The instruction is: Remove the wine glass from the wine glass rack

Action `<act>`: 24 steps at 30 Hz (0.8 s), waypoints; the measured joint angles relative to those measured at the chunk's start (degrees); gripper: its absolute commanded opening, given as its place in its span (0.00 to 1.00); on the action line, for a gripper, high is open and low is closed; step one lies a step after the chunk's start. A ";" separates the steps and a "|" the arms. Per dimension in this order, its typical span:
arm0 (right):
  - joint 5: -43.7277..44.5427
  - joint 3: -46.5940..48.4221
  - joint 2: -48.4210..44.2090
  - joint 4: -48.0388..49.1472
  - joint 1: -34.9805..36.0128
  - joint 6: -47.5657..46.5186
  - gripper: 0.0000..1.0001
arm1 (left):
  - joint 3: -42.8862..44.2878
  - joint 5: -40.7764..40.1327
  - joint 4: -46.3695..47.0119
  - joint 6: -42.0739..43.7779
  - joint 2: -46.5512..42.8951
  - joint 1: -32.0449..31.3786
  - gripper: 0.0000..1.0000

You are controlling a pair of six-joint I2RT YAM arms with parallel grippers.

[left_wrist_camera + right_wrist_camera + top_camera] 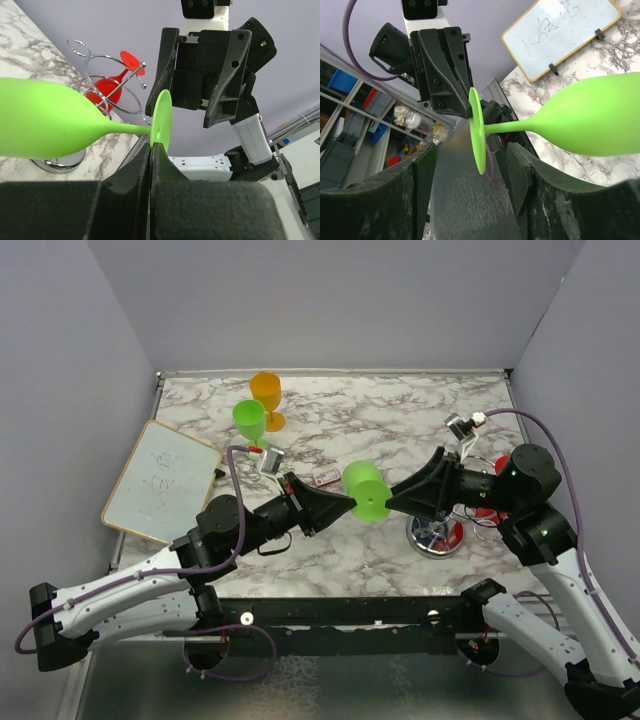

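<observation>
A lime green wine glass [365,490] hangs upside down in the air above the middle of the table, apart from the rack. My left gripper [151,146] is shut on the left rim of its round foot [161,122]. From the opposite side, my right gripper [472,147] is open. The foot [478,132] hangs between its fingers, with a gap on each side. The chrome wine glass rack [435,533] stands just right of the centre, under the right arm. A red wine glass [107,85] hangs in its wire loops [131,102].
A second green glass [250,420] and an orange glass [267,395] stand upright at the back left. A whiteboard [160,480] lies by the left edge, and a small flat item [325,478] lies behind the held glass. Grey walls enclose the table.
</observation>
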 measured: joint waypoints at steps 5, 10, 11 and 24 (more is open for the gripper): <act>-0.48 -2.05 0.04 3.19 0.00 1.86 0.43 | 0.00 0.96 0.00 0.37 1.36 0.00 0.00; -0.81 -2.78 -0.02 4.72 0.00 2.47 0.32 | 0.02 1.42 0.00 0.66 2.05 0.00 0.00; -0.83 -2.91 -0.02 4.87 0.00 2.47 0.32 | 0.11 1.51 -0.02 0.72 2.12 0.00 0.00; -1.88 -4.50 0.37 5.90 0.00 2.19 0.12 | 1.95 2.80 0.33 2.01 3.39 0.00 0.00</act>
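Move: The green glass's foot, pinched by its left rim in the left fingers, has its middle about 4 cm left of the right hand point, level with it; its bowl hangs some 8 cm ahead of the foot and 7 below it. From the left hand, the foot's middle is 3 cm right and 1 ahead, the right gripper about 7 cm right. The rack stands roughly 16 cm right of the right hand, 11 ahead and 20 below. The green glass's foot, still pinched by the left fingers, is eased about 1.5 cm to the right into the right gripper, the left hand dipping about 1 cm and rising again on the way. The right hand sinks about 1.5 cm, hardly shifting otherwise, while its fingers close from over half open to nearly shut around the foot's free edge, one on the stem side and one on the underside; a firm pinch can't be seen yet. ##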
